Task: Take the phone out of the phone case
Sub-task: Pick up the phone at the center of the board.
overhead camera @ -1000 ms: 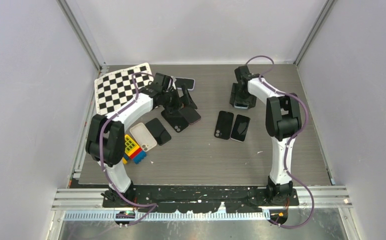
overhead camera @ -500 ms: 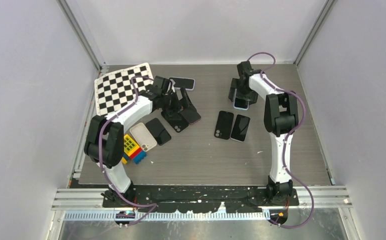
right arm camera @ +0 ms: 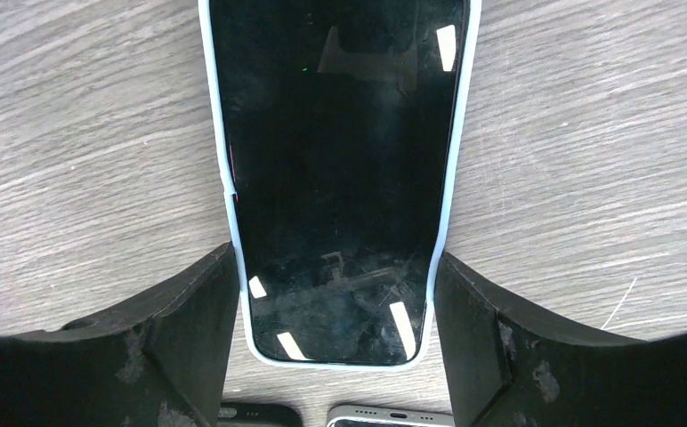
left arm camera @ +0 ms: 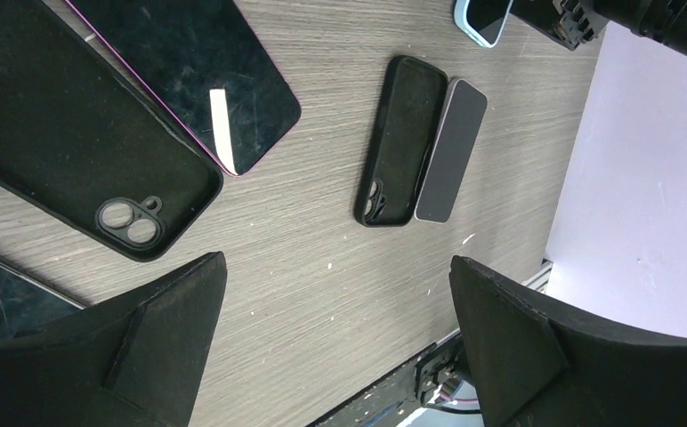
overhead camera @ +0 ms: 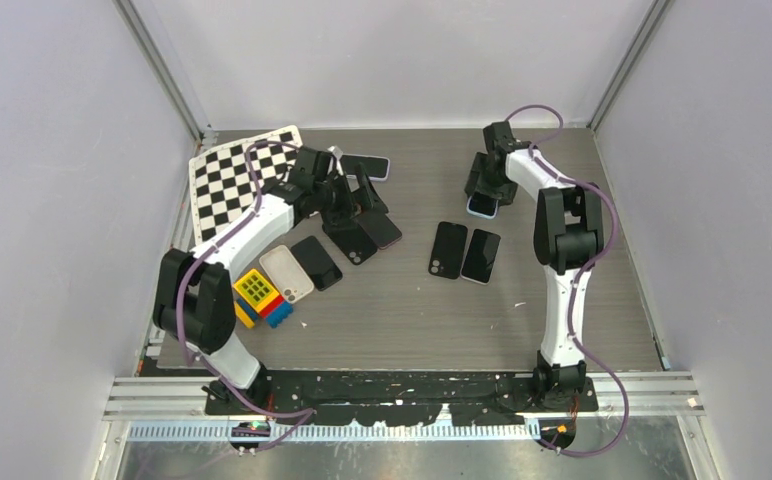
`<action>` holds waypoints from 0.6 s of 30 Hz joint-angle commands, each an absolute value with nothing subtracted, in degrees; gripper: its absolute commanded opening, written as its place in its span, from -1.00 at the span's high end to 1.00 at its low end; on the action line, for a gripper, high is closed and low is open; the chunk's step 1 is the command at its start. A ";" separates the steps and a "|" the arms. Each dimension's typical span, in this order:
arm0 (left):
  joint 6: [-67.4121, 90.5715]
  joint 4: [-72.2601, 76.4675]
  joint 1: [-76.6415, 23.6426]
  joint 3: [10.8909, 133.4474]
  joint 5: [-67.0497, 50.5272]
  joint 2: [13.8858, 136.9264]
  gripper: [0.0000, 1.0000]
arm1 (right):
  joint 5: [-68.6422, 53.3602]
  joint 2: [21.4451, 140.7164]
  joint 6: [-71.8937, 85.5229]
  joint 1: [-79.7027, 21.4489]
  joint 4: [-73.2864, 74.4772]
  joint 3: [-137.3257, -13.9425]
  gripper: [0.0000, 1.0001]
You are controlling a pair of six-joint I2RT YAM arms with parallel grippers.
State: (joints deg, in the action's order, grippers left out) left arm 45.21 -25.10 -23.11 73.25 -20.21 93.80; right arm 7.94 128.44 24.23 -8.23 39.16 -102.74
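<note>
A phone (right arm camera: 340,160) with a dark screen sits in a light-blue phone case (right arm camera: 233,222) on the table at the back right. My right gripper (right arm camera: 333,260) is shut on it, one finger against each long side of the case near its end. In the top view that gripper (overhead camera: 489,185) stands over the cased phone (overhead camera: 480,208). My left gripper (left arm camera: 335,267) hangs open over bare table with nothing between its fingers. In the top view it (overhead camera: 362,195) is at the back left, among several dark phones and cases.
A black case (overhead camera: 448,249) and a phone (overhead camera: 481,256) lie side by side mid-table. A black case (left arm camera: 82,151) and a pink-edged phone (left arm camera: 189,71) lie by the left gripper. A checkerboard (overhead camera: 237,175), a beige case (overhead camera: 286,272) and toy blocks (overhead camera: 259,295) sit at the left.
The right wrist shifted slightly toward the back wall, and its fingers now grip the blue case's sides. The left arm's elbow swung left, uncovering more of the toy blocks.
</note>
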 commanded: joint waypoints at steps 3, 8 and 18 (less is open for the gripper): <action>42.34 -23.60 -22.71 72.84 -17.81 89.37 -0.99 | -4.34 117.61 27.57 -7.21 25.52 -97.41 0.25; 41.22 -23.41 -22.39 72.26 -15.75 86.24 -0.99 | -14.78 111.09 30.12 -7.87 17.70 -93.04 0.27; 33.13 -14.45 -21.62 70.67 -14.65 75.93 -0.99 | -22.30 96.09 29.13 -19.39 8.50 -80.76 0.28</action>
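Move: The light-blue-cased phone is already between the right fingers, gripped by its long sides toward the near end, so its middle lies about 3 cm ahead of that hand and level with it. The empty black case is some 13 cm back and 9 cm to the hand's left, the bare phone beside it 15 cm back and 1 cm left, both about 1 cm lower. From the left hand the blue-cased phone is roughly 16 cm ahead, 28 cm right and 14 cm down. The blue-cased phone, still pinched by its long edges, is carried up about 15 cm and some 12 cm left by the right hand, faster as it goes, drawing back slightly late on. The wrist rolls its left side up nearly 30 degrees, tips the fingers up and turns counter-clockwise. The open, empty left hand rises about 7 cm, tilting up. ##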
